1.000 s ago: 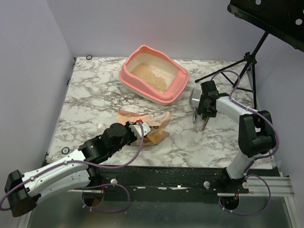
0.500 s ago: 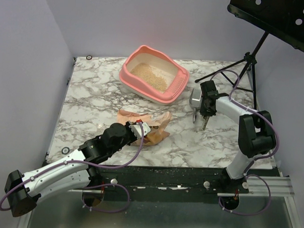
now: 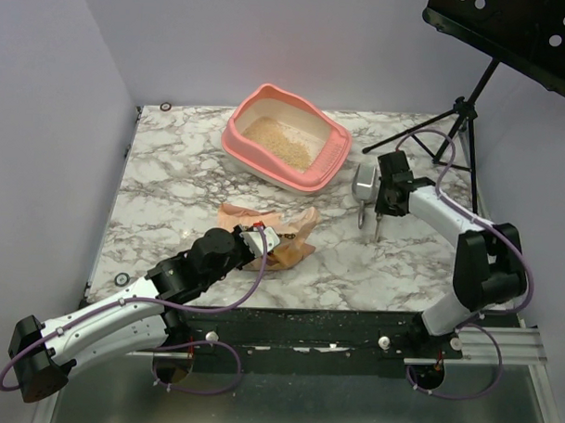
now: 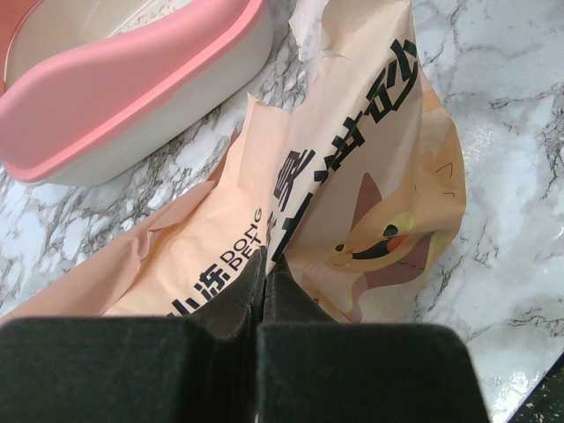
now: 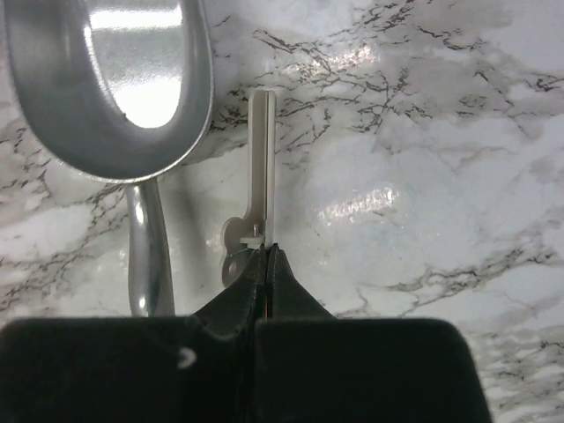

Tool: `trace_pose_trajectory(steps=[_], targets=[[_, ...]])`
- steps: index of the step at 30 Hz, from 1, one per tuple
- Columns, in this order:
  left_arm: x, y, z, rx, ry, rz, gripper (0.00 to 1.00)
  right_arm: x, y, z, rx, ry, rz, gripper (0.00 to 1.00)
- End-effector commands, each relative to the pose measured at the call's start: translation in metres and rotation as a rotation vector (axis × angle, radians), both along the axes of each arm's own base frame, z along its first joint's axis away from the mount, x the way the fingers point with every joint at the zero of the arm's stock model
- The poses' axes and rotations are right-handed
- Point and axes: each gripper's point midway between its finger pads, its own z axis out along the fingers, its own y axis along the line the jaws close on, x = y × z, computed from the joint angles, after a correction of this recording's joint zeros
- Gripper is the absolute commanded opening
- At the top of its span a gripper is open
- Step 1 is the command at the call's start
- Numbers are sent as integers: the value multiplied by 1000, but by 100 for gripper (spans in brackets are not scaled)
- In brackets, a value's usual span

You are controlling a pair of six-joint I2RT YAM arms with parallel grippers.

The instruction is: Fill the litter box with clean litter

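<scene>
The salmon-pink litter box [image 3: 336, 144] stands at the back middle of the table, with a patch of beige clean litter [image 3: 277, 142] in it. Its rim [image 4: 132, 79] fills the upper left of the left wrist view. A crumpled peach litter bag [image 3: 287, 226] with a cartoon cat [image 4: 352, 159] lies in front of the box. My left gripper [image 3: 265, 241] [image 4: 264, 264] is shut on the bag's paper. To the box's right lies a metal scoop [image 3: 363, 182] [image 5: 115, 70]. Beside its handle, my right gripper [image 3: 377, 224] [image 5: 267, 249] is shut on a thin metal strip [image 5: 263, 159].
A black music stand's tripod [image 3: 457, 120] stands at the table's back right corner, its desk [image 3: 511, 34] overhanging above. The scoop's handle [image 5: 148, 256] runs just left of my right fingers. No loose granules dot the table's near edge [image 3: 335, 311].
My right gripper's jaws have closed onto the thin metal strip, and the right arm's elbow has swung a little to the right. The left arm and the bag have not moved.
</scene>
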Motion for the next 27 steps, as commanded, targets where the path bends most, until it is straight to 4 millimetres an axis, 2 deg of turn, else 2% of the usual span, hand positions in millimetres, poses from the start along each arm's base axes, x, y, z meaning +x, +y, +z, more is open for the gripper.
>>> trace_pose_trajectory(steps=[1, 2, 3, 7, 9, 11, 15, 18, 22, 27], targets=[[7, -4, 27, -82, -59, 21, 0, -11, 1, 37, 3, -83, 15, 1], [7, -4, 29, -82, -59, 21, 0, -13, 1, 47, 1, -106, 24, 1], [7, -4, 30, -81, -59, 21, 4, -15, 1, 58, 2, -130, 30, 1], [4, -3, 36, -69, -49, 8, 32, -24, 1, 98, 5, -229, 53, 1], [3, -3, 47, -78, -43, 10, 41, -26, 8, 119, 29, -285, 94, 1], [-1, -5, 56, -66, -26, -10, 51, -29, 25, 140, 78, -337, 186, 1], [-6, -8, 81, -82, 8, -28, 52, -41, 65, 172, 182, -378, 388, 1], [-15, -15, 108, -145, 29, -69, 54, -57, 98, 198, 281, -450, 553, 1], [-29, -33, 140, -260, 60, -160, 57, -91, 143, 249, 496, -602, 835, 1], [-63, -71, 183, -475, 135, -387, 58, -139, 167, 289, 660, -688, 1095, 1]])
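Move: The litter bag, where I am taking the sealing clip already pinched in my right hand, lies about 31 cm to that hand's left, 9 cm back and slightly higher. The metal scoop is some 6 cm left and 7 cm ahead, the litter box roughly 28 cm left and 23 cm ahead. My left hand still pinches the bag's edge; the bag's middle is about 5 cm ahead, 2 cm right and 9 cm below. Keeping the sealing clip shut in my right fingers, I sweep it some 25 cm up, then increasingly left and back towards the bag, turning the wrist counter-clockwise about 45 degrees and tipping the fingers up from the table. Meanwhile I open my left hand to over half, let go of the bag and rise about 15 cm above it, easing right and back at the end. ##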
